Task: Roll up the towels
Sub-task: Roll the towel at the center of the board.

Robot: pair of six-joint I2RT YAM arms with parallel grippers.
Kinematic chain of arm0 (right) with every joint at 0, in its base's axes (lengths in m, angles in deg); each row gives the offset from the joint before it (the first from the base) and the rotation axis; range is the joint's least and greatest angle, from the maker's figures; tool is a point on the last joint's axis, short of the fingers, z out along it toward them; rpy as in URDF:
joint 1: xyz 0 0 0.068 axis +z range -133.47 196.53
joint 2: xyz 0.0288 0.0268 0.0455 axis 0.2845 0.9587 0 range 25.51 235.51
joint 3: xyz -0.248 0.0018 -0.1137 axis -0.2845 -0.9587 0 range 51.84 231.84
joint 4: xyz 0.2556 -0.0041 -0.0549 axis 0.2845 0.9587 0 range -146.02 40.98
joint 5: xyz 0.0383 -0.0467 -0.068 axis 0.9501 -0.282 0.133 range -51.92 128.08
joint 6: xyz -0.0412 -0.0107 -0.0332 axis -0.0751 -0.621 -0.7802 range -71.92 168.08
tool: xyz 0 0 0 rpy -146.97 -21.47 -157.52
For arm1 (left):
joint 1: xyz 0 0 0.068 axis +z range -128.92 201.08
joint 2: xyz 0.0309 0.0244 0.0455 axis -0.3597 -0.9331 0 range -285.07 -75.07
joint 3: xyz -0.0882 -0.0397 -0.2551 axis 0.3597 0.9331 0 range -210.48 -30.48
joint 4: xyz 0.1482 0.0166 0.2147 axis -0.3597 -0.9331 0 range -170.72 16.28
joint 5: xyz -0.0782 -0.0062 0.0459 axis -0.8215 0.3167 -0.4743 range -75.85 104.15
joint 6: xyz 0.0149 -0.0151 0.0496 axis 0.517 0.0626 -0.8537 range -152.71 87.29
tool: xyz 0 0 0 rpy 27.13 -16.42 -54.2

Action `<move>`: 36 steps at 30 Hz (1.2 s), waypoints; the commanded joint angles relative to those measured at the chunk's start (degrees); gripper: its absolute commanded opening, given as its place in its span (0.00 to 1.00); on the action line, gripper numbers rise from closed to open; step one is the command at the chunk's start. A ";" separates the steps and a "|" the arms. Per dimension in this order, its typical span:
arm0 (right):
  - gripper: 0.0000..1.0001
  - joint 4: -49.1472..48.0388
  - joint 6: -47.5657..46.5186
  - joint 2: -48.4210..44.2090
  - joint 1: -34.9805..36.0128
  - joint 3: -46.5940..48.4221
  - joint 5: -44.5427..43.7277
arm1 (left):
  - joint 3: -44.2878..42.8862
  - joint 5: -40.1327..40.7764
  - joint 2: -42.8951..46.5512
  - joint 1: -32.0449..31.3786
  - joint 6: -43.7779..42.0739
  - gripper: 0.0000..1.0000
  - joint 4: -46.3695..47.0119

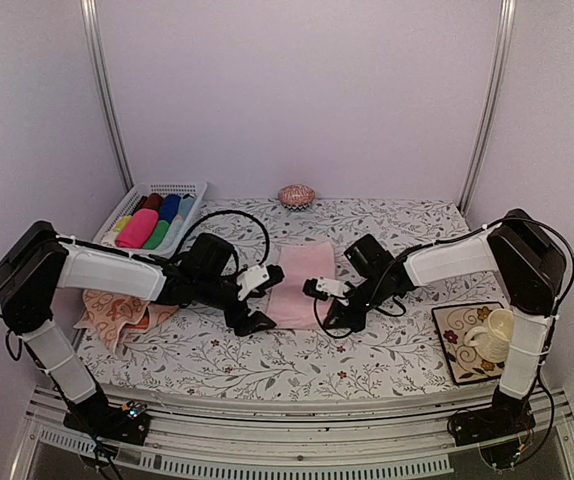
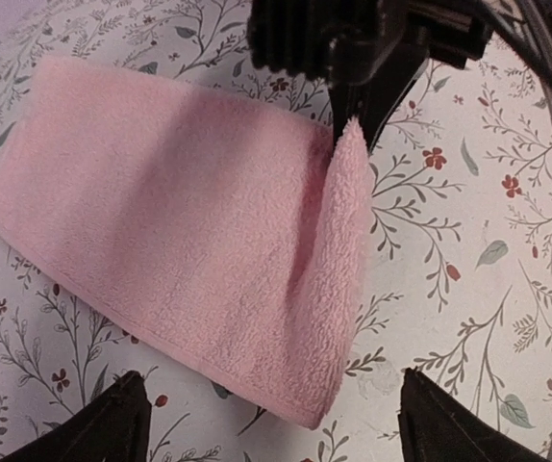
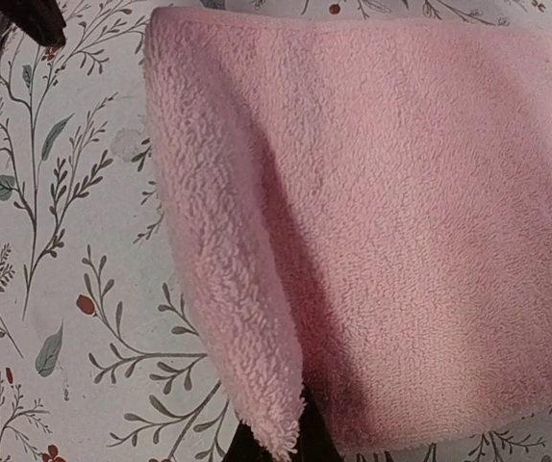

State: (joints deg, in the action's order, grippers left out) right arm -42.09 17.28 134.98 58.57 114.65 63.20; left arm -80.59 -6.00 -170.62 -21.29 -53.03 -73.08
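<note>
The plain light pink towel [image 1: 302, 272] lies flat mid-table, its near edge folded up into a raised flap [image 2: 338, 279]. My right gripper [image 3: 278, 445] is shut on that flap's corner, pinching it from the right [image 1: 320, 305]. Just off the towel's near left corner, my left gripper [image 1: 256, 302] stands open, its fingertips [image 2: 122, 423] wide apart and holding nothing. In the left wrist view the right gripper [image 2: 353, 111] shows at the top, clamping the fold. The peach-orange patterned towel [image 1: 112, 312] lies crumpled at the left, partly under my left arm.
A white basket [image 1: 189, 190] at the back left holds bright rolled cloths [image 1: 139, 228]. A small round pink object [image 1: 296, 195] sits at the back centre. At the right front a patterned tray [image 1: 449, 325] carries a cream mug [image 1: 491, 335]. Black cables loop near both wrists.
</note>
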 commanded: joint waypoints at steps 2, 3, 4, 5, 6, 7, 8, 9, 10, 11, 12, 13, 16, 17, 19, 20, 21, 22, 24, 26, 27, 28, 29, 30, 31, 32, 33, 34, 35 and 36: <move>0.02 5.08 6.21 4.02 -2.58 3.20 5.72 | -1.48 0.46 -3.45 -0.93 -2.98 0.88 1.35; 0.02 5.32 7.15 4.56 -3.30 3.46 6.41 | -1.89 0.05 -3.82 -0.91 -3.32 0.87 0.92; 0.02 5.64 8.29 5.03 -3.96 3.73 7.22 | -2.18 -0.15 -4.04 -1.05 -3.45 0.87 0.61; 0.02 6.09 9.61 5.51 -4.49 4.08 7.92 | -2.26 -0.28 -4.03 -1.09 -3.69 0.87 0.56; 0.02 6.63 10.17 6.04 -4.90 4.41 8.16 | -2.11 -0.10 -4.08 -1.20 -3.68 0.88 0.77; 0.02 7.20 10.79 6.46 -5.17 4.67 8.23 | -1.96 0.14 -4.08 -1.25 -3.70 0.88 1.09; 0.02 7.65 11.04 6.80 -5.28 4.97 8.19 | -1.85 0.48 -4.18 -1.30 -3.69 0.88 1.36; 0.03 7.90 11.19 7.07 -5.26 5.16 8.26 | -1.81 0.80 -4.49 -1.30 -3.61 0.88 1.65; 0.02 8.09 11.20 7.22 -5.30 5.48 8.35 | -1.94 1.07 -4.80 -1.25 -3.48 0.88 1.84; 0.02 8.23 11.27 7.43 -5.30 5.81 8.56 | -2.15 1.32 -5.17 -1.25 -3.21 0.87 2.05; 0.03 8.45 11.36 7.69 -5.36 5.99 8.74 | -2.33 1.45 -5.38 -1.23 -2.94 0.87 2.45; 0.03 8.75 11.50 8.09 -5.39 6.01 8.97 | -2.50 1.49 -5.70 -1.22 -2.89 0.86 2.88; 0.03 9.57 11.85 9.28 -5.63 6.89 9.26 | -3.70 1.74 -7.25 -1.27 -2.72 0.83 3.52; 0.03 10.07 11.85 9.87 -5.72 7.88 9.24 | -4.36 1.81 -7.97 -1.19 -2.39 0.80 3.35; 0.03 10.91 11.89 10.79 -6.03 8.83 9.26 | -5.40 1.65 -9.30 -0.77 -1.63 0.75 3.40; 0.03 11.20 11.91 11.11 -6.20 9.18 9.34 | -5.78 1.55 -9.71 -0.52 -1.15 0.73 3.65; 0.03 11.42 11.98 11.38 -6.33 9.48 9.41 | -5.93 1.28 -10.02 -0.18 -0.63 0.72 4.04; 0.04 11.68 11.93 11.50 -6.48 9.67 9.46 | -6.04 0.77 -10.21 0.14 0.00 0.71 4.50; 0.04 11.77 11.78 11.53 -6.61 9.80 9.35 | -6.23 -0.58 -10.32 0.92 1.12 0.68 5.51; 0.04 11.82 11.74 11.54 -6.68 9.89 9.25 | -6.65 0.04 -10.86 1.50 2.28 0.60 5.74; 0.04 11.89 11.74 11.55 -6.77 9.95 9.16 | -7.12 1.25 -11.63 1.73 2.81 0.55 5.21; 0.04 12.03 11.74 11.62 -6.86 10.04 9.20 | -7.73 1.27 -12.20 1.99 3.18 0.52 4.49; 0.04 12.18 11.74 11.69 -6.88 10.17 9.02 | -8.07 1.31 -12.61 2.29 3.66 0.52 4.23; 0.04 12.31 11.74 11.80 -6.93 10.22 9.03 | -8.43 1.17 -12.95 2.55 4.12 0.51 3.94; 0.04 12.34 11.74 11.89 -7.03 10.30 9.01 | -8.61 1.05 -13.25 2.90 4.49 0.50 3.71; 0.04 12.42 11.80 11.98 -7.10 10.44 9.02 | -8.87 1.25 -13.71 3.13 4.77 0.48 3.39; 0.04 12.43 11.94 11.99 -7.20 10.53 9.18 | -9.25 1.31 -14.23 3.24 4.84 0.47 2.84; 0.04 12.48 12.03 12.07 -7.29 10.66 9.20 | -9.61 1.48 -14.80 3.33 4.85 0.46 2.26; 0.04 12.58 12.15 12.08 -7.28 10.78 9.17 | -10.03 1.76 -15.31 3.32 4.80 0.45 1.58; 0.05 12.67 12.17 12.01 -7.40 10.83 9.09 | -10.41 2.09 -15.84 3.38 4.81 0.45 0.91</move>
State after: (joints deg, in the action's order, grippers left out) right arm -31.68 29.06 144.31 52.37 125.12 76.29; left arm -88.98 -4.75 -184.21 -18.84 -49.45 -69.89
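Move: The rolled near edge of the pink towel has its left end about 4 cm to the left hand's right, 2 cm ahead and 5 cm below. The orange towel lies some 30 cm to that hand's left and about 3 cm ahead. The right hand already pinches the roll's right end; the flat pink towel it works towards is centred about 10 cm ahead and 8 cm left, with the tray some 35 cm to its right and 5 cm back. The towel's rolled edge stays pinched in the right fingers, which carry it forward about 2 cm and slightly down while the wrist turns some 25 degrees, then nearly stops. The left hand dips beside the roll's free left end, then reaches about 5 cm forward and a little right, sinking further, its wide-open fingers closing to about half to straddle that end. ##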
